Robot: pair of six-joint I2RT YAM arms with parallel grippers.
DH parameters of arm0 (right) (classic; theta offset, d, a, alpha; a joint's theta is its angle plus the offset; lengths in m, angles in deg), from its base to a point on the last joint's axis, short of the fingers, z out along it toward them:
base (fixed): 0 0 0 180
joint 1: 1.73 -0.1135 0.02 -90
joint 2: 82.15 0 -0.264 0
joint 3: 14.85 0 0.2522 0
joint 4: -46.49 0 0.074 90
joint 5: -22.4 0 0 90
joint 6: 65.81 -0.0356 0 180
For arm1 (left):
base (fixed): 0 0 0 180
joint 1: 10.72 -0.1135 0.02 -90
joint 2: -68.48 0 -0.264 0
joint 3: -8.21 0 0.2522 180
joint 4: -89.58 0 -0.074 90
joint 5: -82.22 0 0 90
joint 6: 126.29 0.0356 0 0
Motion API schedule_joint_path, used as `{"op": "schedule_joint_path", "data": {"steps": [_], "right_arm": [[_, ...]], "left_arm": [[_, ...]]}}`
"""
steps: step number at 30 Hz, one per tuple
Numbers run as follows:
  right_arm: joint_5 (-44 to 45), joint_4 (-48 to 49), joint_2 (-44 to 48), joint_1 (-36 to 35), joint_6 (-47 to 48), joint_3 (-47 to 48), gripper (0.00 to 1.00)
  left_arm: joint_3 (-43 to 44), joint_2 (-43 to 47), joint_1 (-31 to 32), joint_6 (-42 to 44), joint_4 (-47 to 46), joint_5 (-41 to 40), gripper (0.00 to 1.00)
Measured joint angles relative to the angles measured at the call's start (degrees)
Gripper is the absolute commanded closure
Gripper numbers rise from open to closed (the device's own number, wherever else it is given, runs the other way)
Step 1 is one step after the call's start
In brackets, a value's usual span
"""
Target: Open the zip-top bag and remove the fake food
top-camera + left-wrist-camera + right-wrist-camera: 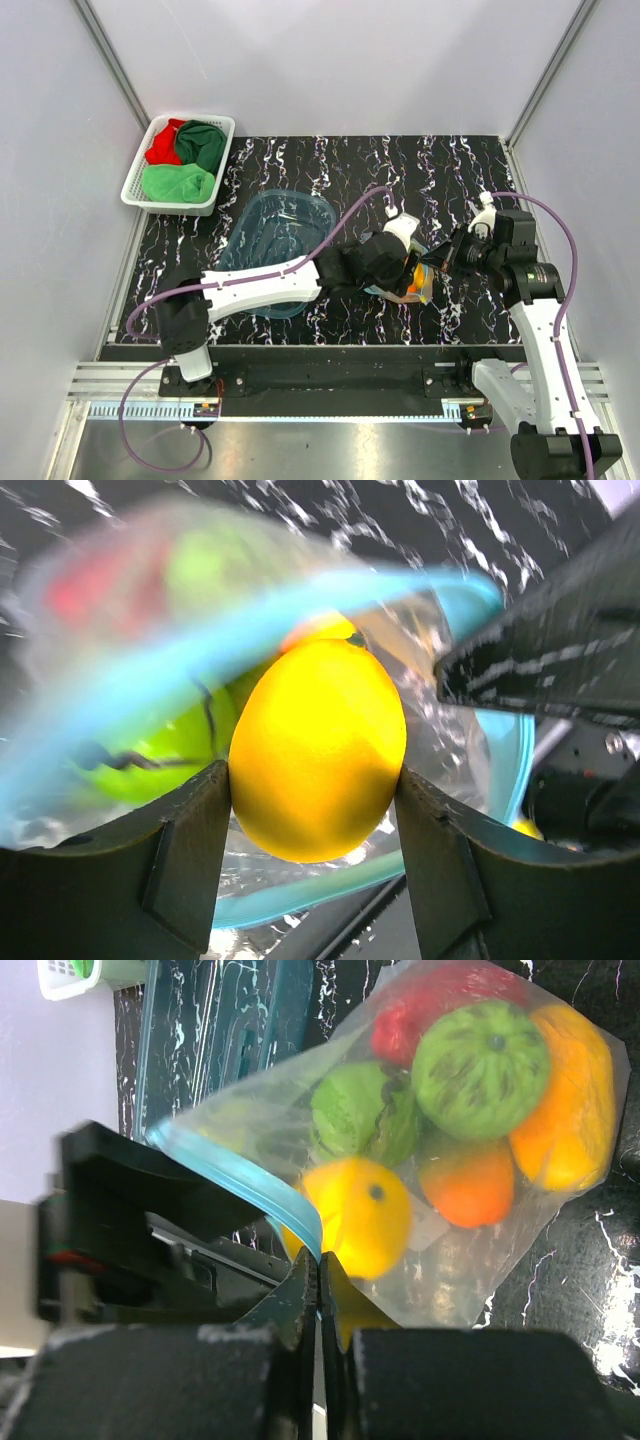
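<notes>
The zip-top bag [455, 1270] lies on the black marbled table, and its teal zip strip [240, 1175] stands parted at the mouth. My right gripper [319, 1265] is shut on that strip at the bag's rim. Inside the clear plastic I see fake food: a red piece [430, 1005], a green one [480, 1055], an orange one [470, 1180] and others. My left gripper [313, 780] reaches into the mouth and is shut on a yellow lemon [318, 750]. From above, the two grippers meet at the bag [420, 285], left [408, 262] and right [440, 262].
A translucent blue tub [275, 245] sits left of the bag, partly under my left arm. At the back left, a white basket [135, 190] holds red and green cloths. Grey walls close in the table on three sides.
</notes>
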Motion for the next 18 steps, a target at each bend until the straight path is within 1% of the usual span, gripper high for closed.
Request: {"op": "schedule_joint_path", "data": {"steps": [5,10,13,18], "right_arm": [[0.07,-0.07,0.44,0.00,0.02,-0.09,1.00],[0.42,-0.15,0.59,0.00,0.02,-0.09,1.00],[0.46,-0.15,0.59,0.00,0.00,-0.09,1.00],[0.44,-0.13,0.96,0.00,-0.02,-0.79,1.00]], "left_arm": [[1.81,0.94,-0.02,-0.24,2.23,-4.85,1.00],[1.42,4.37,-0.02,-0.28,3.34,-3.13,1.00],[-1.01,9.66,0.00,-0.92,3.21,0.02,1.00],[-9.35,22.47,0.00,-2.93,3.06,3.91,1.00]]}}
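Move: The yellow fruit is already gripped in the left hand, just inside the mouth of the zip-top bag; the bin it is bound for has its middle about 27 cm to the left, 5 cm ahead and some 12 cm below. The bag's middle is roughly 2 cm ahead, 2 cm left and 9 cm below, with a green fruit in it 4 cm ahead, 1 cm left and 8 cm down. From the right hand, the bin lies some 30 cm left, 2 cm ahead and 15 cm lower. The yellow fruit, kept in the left fingers' grip, is drawn up out of the bag mouth by about 9 cm. It edges forward a little first, then swings left some 6 cm over the bin's side of the bag and back towards the robot, the hand's left side dipping about 10 degrees. The right fingers stay shut on the bag's blue rim and hold still. ##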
